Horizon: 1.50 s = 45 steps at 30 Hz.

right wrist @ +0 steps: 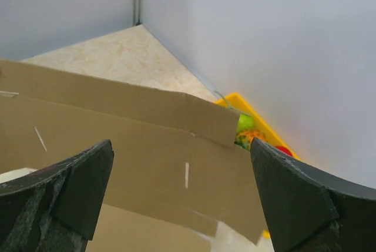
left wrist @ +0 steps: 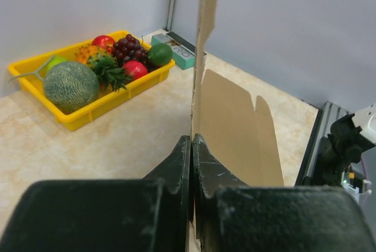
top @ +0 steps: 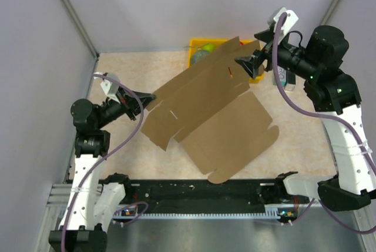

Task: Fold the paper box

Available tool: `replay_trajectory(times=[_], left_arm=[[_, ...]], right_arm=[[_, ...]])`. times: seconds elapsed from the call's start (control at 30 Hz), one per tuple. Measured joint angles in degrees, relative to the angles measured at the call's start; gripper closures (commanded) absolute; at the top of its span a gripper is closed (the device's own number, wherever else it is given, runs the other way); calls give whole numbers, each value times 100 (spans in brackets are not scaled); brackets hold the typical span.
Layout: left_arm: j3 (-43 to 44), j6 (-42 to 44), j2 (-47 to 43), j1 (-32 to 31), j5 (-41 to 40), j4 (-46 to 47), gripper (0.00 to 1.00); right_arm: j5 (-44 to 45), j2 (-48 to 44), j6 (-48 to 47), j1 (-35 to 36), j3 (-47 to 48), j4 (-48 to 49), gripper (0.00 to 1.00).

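The paper box (top: 205, 111) is a flat brown die-cut cardboard sheet lying slantwise across the table, with its left and far parts lifted. My left gripper (top: 147, 100) is shut on the sheet's left edge. In the left wrist view the jaws (left wrist: 192, 141) pinch the cardboard (left wrist: 235, 123), which stands on edge between them. My right gripper (top: 245, 64) hangs open at the sheet's far right corner. In the right wrist view its fingers (right wrist: 182, 164) stand wide apart with the creased cardboard (right wrist: 147, 146) beyond them and nothing gripped.
A yellow tray (top: 197, 45) of fruit stands at the back wall, partly hidden behind the raised cardboard; it also shows in the left wrist view as the tray (left wrist: 88, 117). A small green-white carton (left wrist: 176, 49) lies beside it. Grey walls close the back and sides.
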Motion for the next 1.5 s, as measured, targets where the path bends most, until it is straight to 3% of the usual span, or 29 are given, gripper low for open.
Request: replay_trajectory(times=[0.13, 0.33, 0.53, 0.7, 0.8, 0.93, 1.3, 1.5], left_arm=[[509, 669, 146, -33, 0, -601, 100], [1849, 1738, 802, -31, 160, -1637, 100], [3460, 2651, 1648, -33, 688, -2675, 100], [3794, 2990, 1910, -46, 1025, -3143, 100], [3794, 3088, 1921, -52, 1123, -3381, 100], [3794, 3139, 1904, -166, 1178, -3440, 100], [3954, 3171, 1768, -306, 1311, -3565, 100], [3976, 3230, 1766, -321, 1281, -3672, 97]], right_arm=[[378, 129, -365, 350, 728, -372, 2], [350, 671, -1069, 1467, 1880, -723, 6], [203, 1484, -1384, 1821, 2251, -929, 5], [483, 2002, -1781, 2308, 2288, -1099, 4], [662, 2201, -2041, 2612, 2483, -1220, 10], [765, 2319, -2299, 2782, 2660, -1248, 32], [1272, 2564, -2754, 3106, 2675, -1578, 51], [1471, 2481, -2894, 3178, 2485, -1646, 71]])
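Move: Level along the upper edge, the stretch of the paper box that the open right hand goes for lies about 19 cm to its left, 2 cm back and 12 cm below. The left fingers, shut on the box's left end, are some 26 cm left of the right hand, 7 cm back and 13 cm lower. The box's far corner is about 6 cm ahead, 3 cm left and 5 cm below. From the left hand, the aimed-at stretch lies about 5 cm ahead, 7 cm right and 1 cm higher. Arching up and back over the box, then down and on leftward, the right hand travels some 17 cm left towards the left gripper, ending 4 cm lower. It rolls and turns counter-clockwise, and its fingers partly close astride the upper edge. The left hand keeps its pinch, lifts the box about 9 cm and tips up while turning some 15 degrees clockwise. ##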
